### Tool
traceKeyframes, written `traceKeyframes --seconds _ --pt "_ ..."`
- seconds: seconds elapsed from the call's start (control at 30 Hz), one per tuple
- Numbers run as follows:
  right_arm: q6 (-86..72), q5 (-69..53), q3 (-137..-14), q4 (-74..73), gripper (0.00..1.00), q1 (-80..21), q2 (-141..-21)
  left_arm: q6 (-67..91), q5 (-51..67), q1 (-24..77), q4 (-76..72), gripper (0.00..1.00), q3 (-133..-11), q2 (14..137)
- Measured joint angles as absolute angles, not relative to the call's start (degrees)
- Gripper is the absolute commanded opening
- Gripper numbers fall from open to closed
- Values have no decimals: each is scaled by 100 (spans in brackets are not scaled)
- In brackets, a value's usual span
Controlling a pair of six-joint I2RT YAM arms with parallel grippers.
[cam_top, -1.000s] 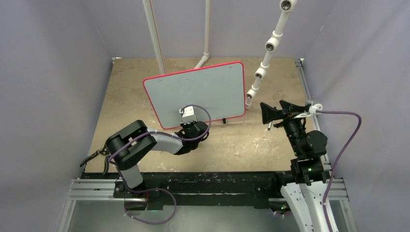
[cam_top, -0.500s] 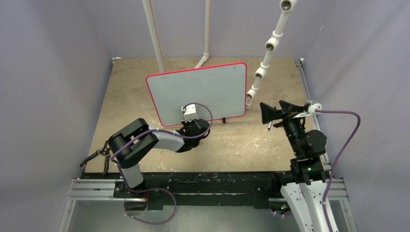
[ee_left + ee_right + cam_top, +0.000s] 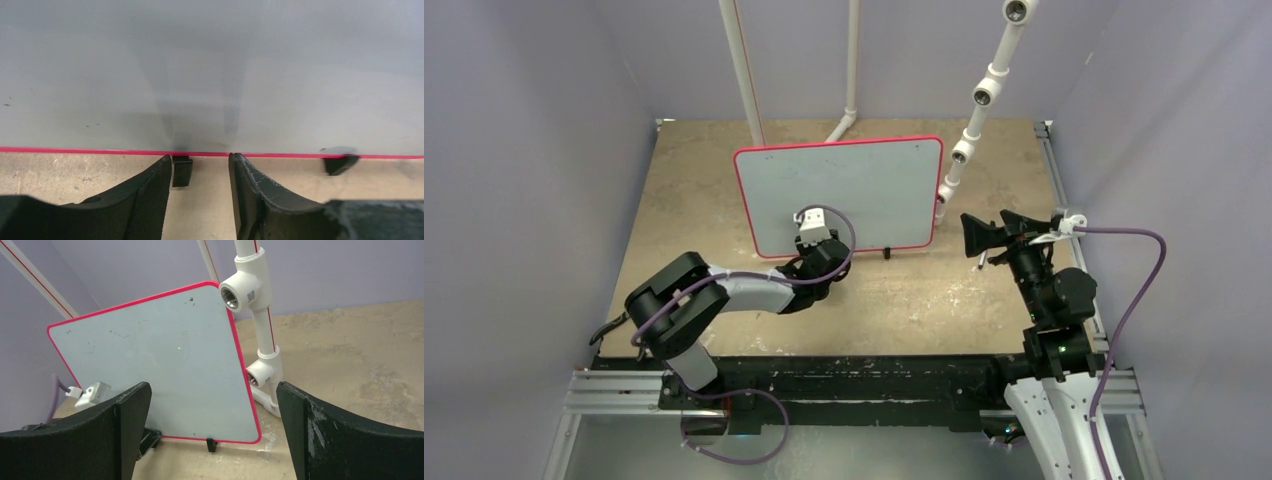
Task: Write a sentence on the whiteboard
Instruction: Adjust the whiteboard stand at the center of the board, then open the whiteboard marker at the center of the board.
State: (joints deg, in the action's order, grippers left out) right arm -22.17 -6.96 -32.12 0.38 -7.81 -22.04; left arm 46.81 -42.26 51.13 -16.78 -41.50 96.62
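The whiteboard (image 3: 854, 185) stands upright on small black feet at the middle back of the table, red rim all round. Its face is blank apart from tiny specks, and no sentence shows on it. It fills the left wrist view (image 3: 210, 75) and shows in the right wrist view (image 3: 155, 355). My left gripper (image 3: 816, 252) (image 3: 200, 160) is open and empty, its fingertips at the board's bottom rim with one black foot (image 3: 181, 170) between them. My right gripper (image 3: 972, 235) (image 3: 212, 386) is open and empty, off to the board's right and apart from it.
A white jointed pipe stand (image 3: 979, 95) (image 3: 250, 295) rises just right of the board, close to its right edge. Two white poles (image 3: 744, 75) stand behind it. A dark tool (image 3: 619, 325) lies at the table's near left edge. Purple walls enclose the table.
The board has swung round and shifted right, from angled to nearly square-on. My left gripper has risen a little. The right arm has not moved.
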Motion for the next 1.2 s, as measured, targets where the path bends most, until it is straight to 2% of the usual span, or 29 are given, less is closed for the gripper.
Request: traceKeyframes --seconds 0.2,0.43,0.7,0.9,1.03,1.2 --pt "-2327 -497 -3210 10 99 -781 -2235 4578 -3809 5096 -1603 62 -3929 8873" --pt "-2740 -250 -3089 -78 99 -781 -2674 4095 -2969 4982 -786 71 -3962 7876" --pt "-3098 235 -3079 -331 99 -781 -3911 3242 -1549 4178 491 74 -4910 7214" --pt "-3201 631 -3079 -434 98 -720 -4797 2644 -884 4128 1295 75 -5739 6864" --pt "-3221 696 -3081 -429 98 -576 -5264 1981 -845 4125 1627 75 -6211 6746" --pt "-3210 626 -3085 -283 95 -196 -5784 1531 -1201 4097 1599 75 -5813 6237"
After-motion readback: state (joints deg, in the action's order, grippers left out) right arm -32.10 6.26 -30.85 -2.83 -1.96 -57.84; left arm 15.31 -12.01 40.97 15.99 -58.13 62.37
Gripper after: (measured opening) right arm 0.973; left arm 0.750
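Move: The left hand is just above the whiteboard stand's left foot, which lies about 1 cm ahead, 1 cm to its left and 3 cm below; the stand's right foot is some 15 cm to the hand's right, 3 cm ahead and 3 cm below. From the right hand, the marker lies about 10 cm ahead, 11 cm to the right and 31 cm below. The whiteboard's lower right corner is about 11 cm ahead of that hand, 3 cm left and 28 cm below. Straight up and away from the stand goes the left hand, some 22 cm with a slight drift back, opening its already parted fingers further and turning about 30 degrees clockwise. Meanwhile the right hand sinks some 20 cm towards the marker, reaching forward and edging right, tipping its wide-open fingers from level to steeply downward while swinging clockwise; it touches nothing. ##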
